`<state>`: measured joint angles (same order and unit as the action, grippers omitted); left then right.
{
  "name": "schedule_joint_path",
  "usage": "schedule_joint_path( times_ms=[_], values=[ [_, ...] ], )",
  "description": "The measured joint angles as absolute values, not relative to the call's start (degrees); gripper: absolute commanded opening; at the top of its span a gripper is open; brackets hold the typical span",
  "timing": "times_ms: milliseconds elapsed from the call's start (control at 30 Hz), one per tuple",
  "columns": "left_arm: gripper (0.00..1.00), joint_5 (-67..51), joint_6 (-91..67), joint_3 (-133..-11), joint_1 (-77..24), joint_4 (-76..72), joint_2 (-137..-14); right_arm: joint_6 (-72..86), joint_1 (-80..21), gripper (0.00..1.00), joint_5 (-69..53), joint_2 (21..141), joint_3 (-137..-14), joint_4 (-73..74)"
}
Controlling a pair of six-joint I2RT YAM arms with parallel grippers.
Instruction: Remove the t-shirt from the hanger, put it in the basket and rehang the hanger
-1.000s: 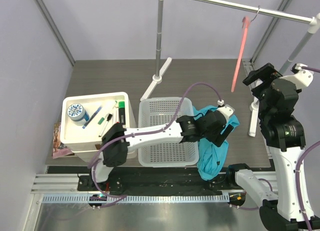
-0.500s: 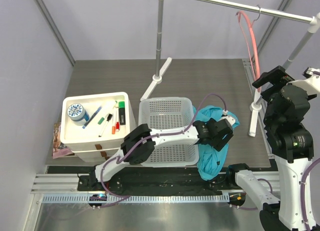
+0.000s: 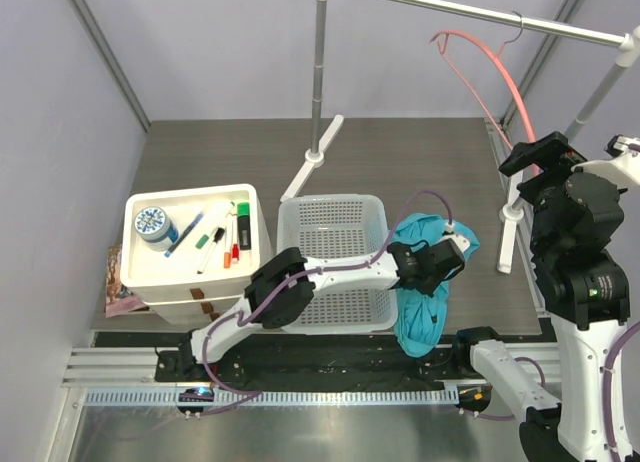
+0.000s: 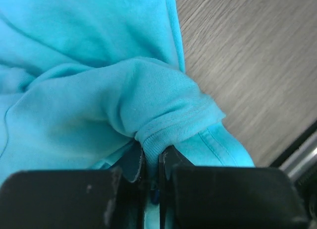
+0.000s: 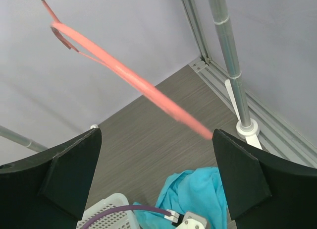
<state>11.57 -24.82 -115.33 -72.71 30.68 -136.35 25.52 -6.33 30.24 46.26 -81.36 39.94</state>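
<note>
The turquoise t-shirt (image 3: 425,307) hangs bunched off the right side of the white mesh basket (image 3: 330,222), free of the hanger. My left gripper (image 3: 432,265) is shut on a fold of the t-shirt (image 4: 163,120); its fingers (image 4: 171,162) pinch the ribbed hem. The salmon-pink hanger (image 3: 490,62) hangs bare by its wire hook from the silver rack rail (image 3: 480,17), swung out to the left. My right gripper (image 3: 540,162) is open and empty, below the hanger (image 5: 124,75). The t-shirt also shows in the right wrist view (image 5: 198,197).
A white bin (image 3: 145,272) with pens and a tape roll stands left of the basket. The rack's upright poles (image 3: 320,82) stand behind the basket and at the far right (image 5: 228,55). Grey walls close in the wooden table.
The bare hanger has swung on the rail from edge-on to broadside, pointing left. My left gripper has shifted slightly with the t-shirt. My right gripper has stayed back below the hanger.
</note>
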Motion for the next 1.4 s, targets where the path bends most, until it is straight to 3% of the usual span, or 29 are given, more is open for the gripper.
schedule_joint_path(
  times_ms=[167, 433, 567, 800, 1300, 1333, 1400],
  values=[
    [0.0, 11.55, -22.02, -115.13, -72.31, 33.91, -128.09, 25.91, -6.66, 1.0, 29.85, 45.04, -81.49, 39.72],
    [0.0, 12.45, -19.42, -108.36, -72.18, 29.26, -98.72, 27.0, -6.94, 1.0, 29.21, 43.18, -81.28, 37.69],
    [0.0, 13.98, -18.11, -107.57, -72.18, 28.08, -90.3, 27.64, -6.96, 1.0, 27.88, 42.94, -81.1, 37.15],
    [0.0, 19.59, -16.05, -101.78, -72.18, 29.87, -82.26, 28.64, -7.09, 1.0, 23.24, 42.98, -81.03, 36.49],
    [0.0, 25.8, -25.3, -68.18, -67.7, 29.87, -72.27, 27.9, -7.18, 1.0, 12.03, 42.96, -83.55, 36.05],
    [0.03, 26.22, -25.93, -67.72, -67.35, 30.46, -72.4, 27.79, -7.2, 1.0, 11.18, 42.96, -84.12, 36.05],
    [0.19, 27.55, -27.24, -67.68, -66.98, 31.33, -73.17, 27.7, -7.25, 0.99, 8.51, 43.05, -85.06, 36.03]
  ],
)
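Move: The t-shirt is already pinched in the shut left fingers, close above the table; the middle of the basket lies about 23 cm to the left and 3 cm ahead, at nearly the same height. The tool box stands some 54 cm left of that hand and 4 cm ahead, the rack's left foot about 29 cm left and 28 cm ahead. From the empty right hand the basket is about 39 cm left, 2 cm back and 39 cm below. Keeping the shirt pinched, the left hand whips it nearly 40 cm straight off the table, already drifting left, then swings on left over the basket and sinks about 20 cm above it, ending some 25 cm left of its start; on the way up the fingers swing outward to the right, then tip most of the way back down. The right hand, wide open and empty near the hanging hanger, eases about 6 cm left and 5 cm up while turning some 20 degrees counter-clockwise. ##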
